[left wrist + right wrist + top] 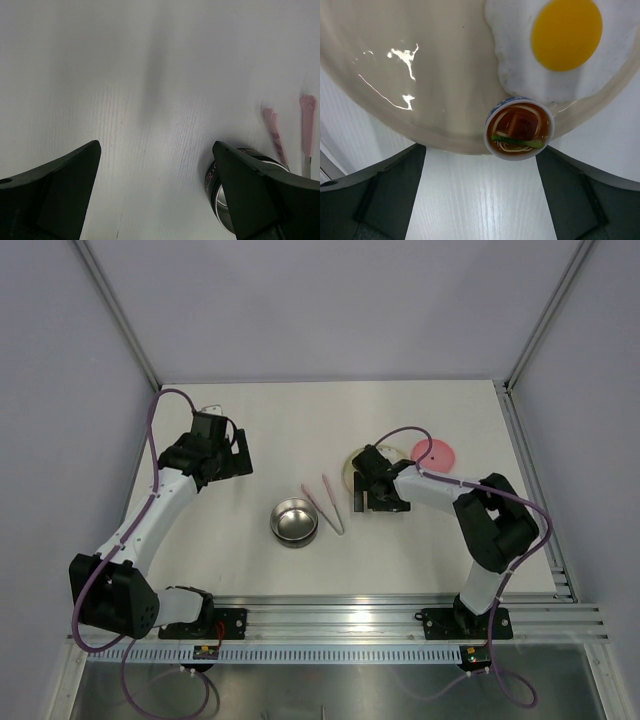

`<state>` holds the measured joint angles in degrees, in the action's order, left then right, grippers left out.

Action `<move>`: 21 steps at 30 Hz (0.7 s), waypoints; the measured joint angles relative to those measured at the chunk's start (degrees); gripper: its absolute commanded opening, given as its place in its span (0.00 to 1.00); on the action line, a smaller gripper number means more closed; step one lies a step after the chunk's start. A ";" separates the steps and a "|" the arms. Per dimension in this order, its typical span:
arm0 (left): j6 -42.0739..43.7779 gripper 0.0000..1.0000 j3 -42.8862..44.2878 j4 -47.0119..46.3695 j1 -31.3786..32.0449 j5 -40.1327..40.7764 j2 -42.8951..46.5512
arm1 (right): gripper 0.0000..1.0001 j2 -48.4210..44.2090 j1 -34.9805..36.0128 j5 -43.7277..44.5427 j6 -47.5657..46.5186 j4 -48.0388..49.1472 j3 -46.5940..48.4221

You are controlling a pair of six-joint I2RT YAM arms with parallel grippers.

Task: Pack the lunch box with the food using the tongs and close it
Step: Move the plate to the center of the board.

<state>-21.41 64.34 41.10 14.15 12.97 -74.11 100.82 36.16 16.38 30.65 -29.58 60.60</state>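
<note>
The lunch box, a small shiny steel bowl (294,521), stands empty at the table's middle; in the left wrist view its rim (214,186) peeks out behind my right-hand finger. The pale pink tongs (323,504) lie just right of it, their tips (274,131) pointing away. The pink lid (437,453) lies at the far right. My right gripper (359,481) hangs open at the near rim of a cream plate (420,75), which holds a fried egg (545,55) and a small round brown-red piece (520,129). My left gripper (238,456) is open over bare table, left of the bowl.
A grey frame and walls surround the white table (250,570). An aluminium rail (340,615) runs along the near edge by the arm bases. The right arm's elbow (495,525) stands near the table's right side.
</note>
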 measured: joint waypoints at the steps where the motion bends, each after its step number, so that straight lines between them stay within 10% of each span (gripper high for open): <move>1: 0.04 0.99 -0.13 0.07 0.00 0.09 0.13 | 0.99 0.66 -0.33 0.37 -0.76 0.28 0.85; 21: 1.44 0.99 -0.39 0.57 0.17 -0.46 0.39 | 1.00 3.10 -0.63 -1.11 -10.23 -0.31 11.91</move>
<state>-19.97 63.94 41.67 14.33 12.51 -73.71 103.92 35.53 15.27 20.43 -29.89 72.51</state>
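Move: The right hand's open fingertips are down at the plate's near rim, the plate's middle about 8 cm straight ahead at the same height. The sauce cup on the rim is about 3 cm ahead and 2 cm right; the pink dish is some 11 cm ahead and 12 cm right; the cutlery lies level, about 10 cm left. From the idle left hand the plate is roughly 5 cm ahead, 30 cm right and 15 cm below. Open right fingers keep pushing the plate's near rim forward about 6 cm, then lift off some 4 cm, drifting left. ##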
